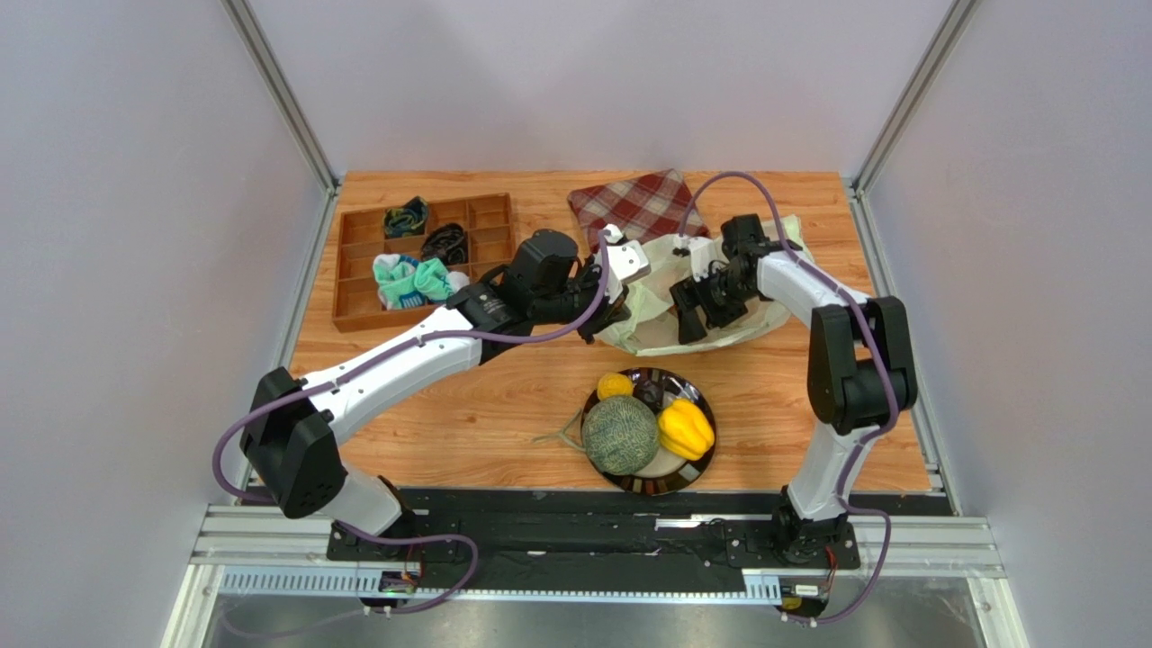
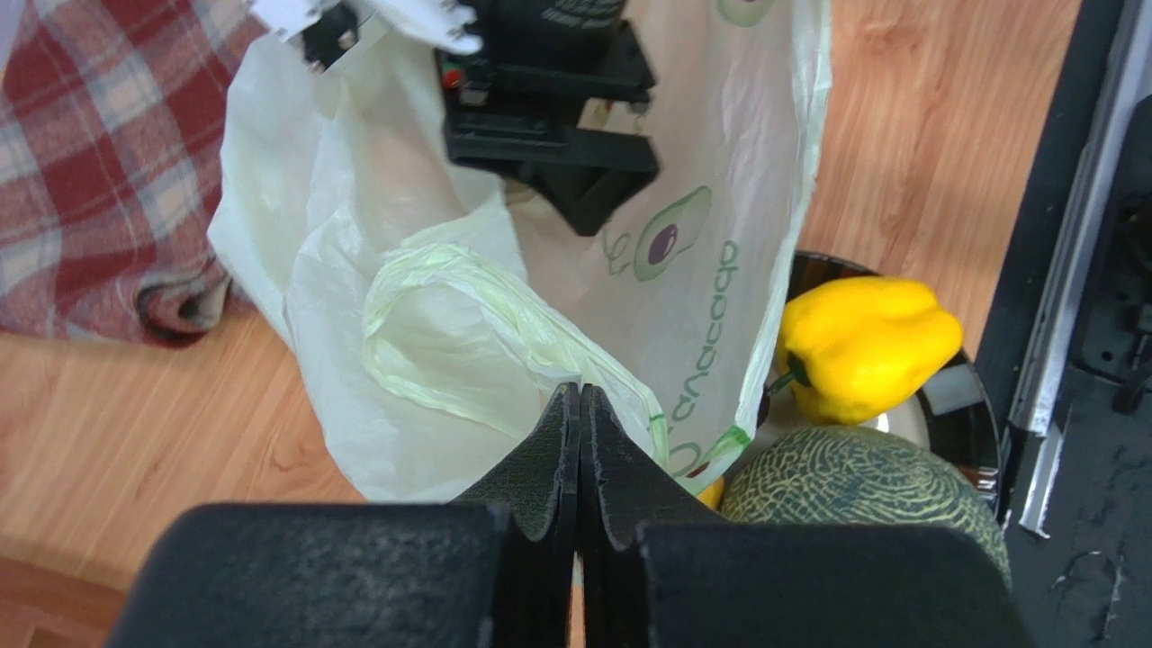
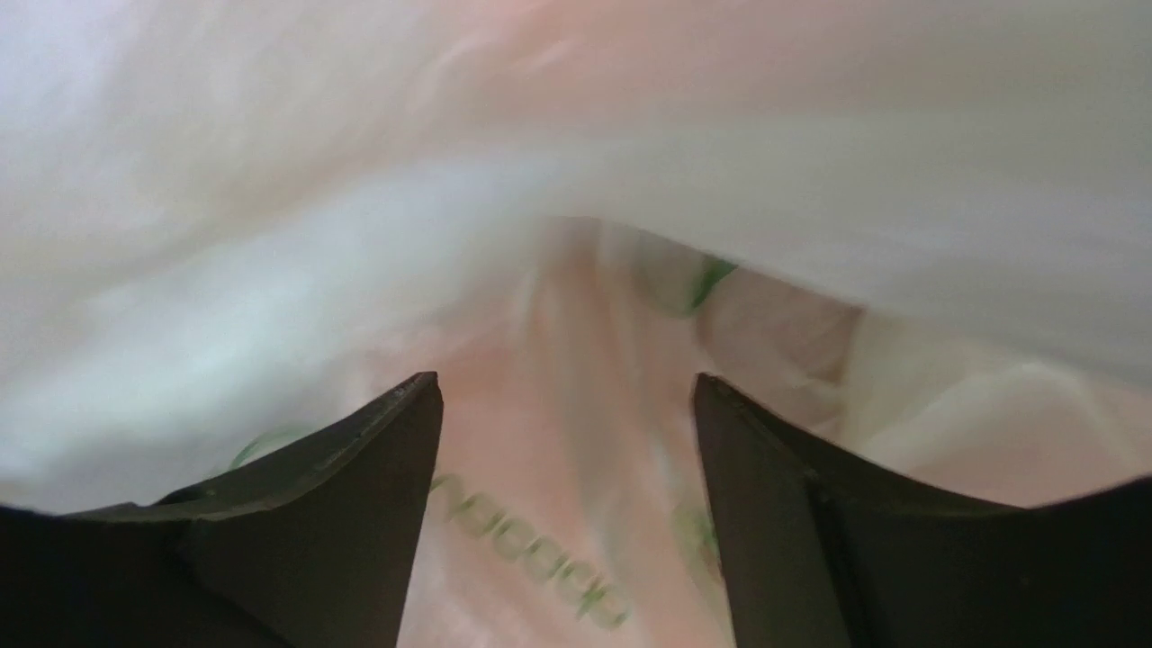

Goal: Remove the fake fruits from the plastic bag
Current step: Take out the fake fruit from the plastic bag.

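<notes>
The plastic bag lies crumpled at the back of the table, pale with a green print. My left gripper is shut, pinching the bag's near edge beside a loop handle. My right gripper is open inside the bag, with only bag film between its fingers; from the left wrist it shows as a black block in the bag's mouth. Four fake fruits rest on the dark-rimmed plate: a netted melon, a yellow pepper-like piece, a small yellow citrus and a dark round one. Any fruit inside the bag is hidden.
A red plaid cloth lies behind the bag. A wooden divided tray with socks and dark items sits at the back left. The plate stands just in front of the bag, near the black base rail.
</notes>
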Controlling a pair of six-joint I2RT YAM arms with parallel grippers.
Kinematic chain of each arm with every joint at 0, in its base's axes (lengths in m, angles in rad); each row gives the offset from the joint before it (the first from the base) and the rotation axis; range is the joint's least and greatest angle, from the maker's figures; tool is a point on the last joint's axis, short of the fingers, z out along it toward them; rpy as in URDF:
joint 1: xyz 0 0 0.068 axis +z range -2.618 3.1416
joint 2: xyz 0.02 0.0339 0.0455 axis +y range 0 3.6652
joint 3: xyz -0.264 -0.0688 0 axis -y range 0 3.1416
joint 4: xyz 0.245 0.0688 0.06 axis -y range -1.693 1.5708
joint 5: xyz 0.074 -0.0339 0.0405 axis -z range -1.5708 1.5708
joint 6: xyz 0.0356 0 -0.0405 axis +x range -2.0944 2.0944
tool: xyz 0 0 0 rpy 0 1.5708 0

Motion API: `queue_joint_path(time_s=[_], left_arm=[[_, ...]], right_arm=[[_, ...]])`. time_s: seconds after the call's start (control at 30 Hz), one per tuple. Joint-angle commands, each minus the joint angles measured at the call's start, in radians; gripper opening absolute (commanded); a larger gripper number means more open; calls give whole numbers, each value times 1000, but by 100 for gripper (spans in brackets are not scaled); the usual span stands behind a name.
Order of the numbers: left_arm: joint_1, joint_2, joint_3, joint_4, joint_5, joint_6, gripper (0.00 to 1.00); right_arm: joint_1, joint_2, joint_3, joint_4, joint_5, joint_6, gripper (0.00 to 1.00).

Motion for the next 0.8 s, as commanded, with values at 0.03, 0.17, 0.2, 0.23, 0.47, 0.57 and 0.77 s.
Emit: queue_joint_path(time_s=[0.03, 0.17, 0.2, 0.23, 0.47, 0.57, 0.77], left_arm=[[-8, -82, -29, 85, -105, -15, 0], [-21, -72, 20, 129, -145, -50, 0], [-21, -64, 48, 139, -153, -65, 0], [-22, -61, 57, 146, -156, -68, 0], [-24, -44, 103, 159, -165, -65, 0], [-24, -39, 100, 159, -162, -61, 0], [-24, -32, 100, 148, -139, -65, 0]], right_arm=[[14, -163, -78, 112, -118, -28, 80], [31, -113, 27, 109, -158, -33, 82], [36, -107, 38, 120, -150, -27, 83], [51, -96, 46, 152, -117, -26, 84], [93, -17, 104, 209, -46, -42, 87], [103, 30, 150, 201, 9, -42, 88], [111, 142, 242, 238, 80, -40, 99]])
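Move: The orange fruit is hidden by the bag and the gripper; judged from where it shows before and after, it lies about 6 cm ahead and 4 cm left of the right hand, some 2 cm lower. The yellow pepper sits about 19 cm back and 4 cm left of the right hand, the melon 20 cm back and 16 cm left, the plaid cloth some 20 cm ahead and 12 cm left. From the left hand, the fruit is about 12 cm right, 6 cm ahead and 20 cm below. The bag's rim, still pinched in the shut left fingers, is raised about 7 cm and carried slightly forward after a brief dip. Inside the bag, the right hand backs off a little, rises some 6 cm while going left and forward, then keeps forward and sinks towards the orange fruit, its open fingers spreading wider and their tips swinging about 15 degrees forward. ##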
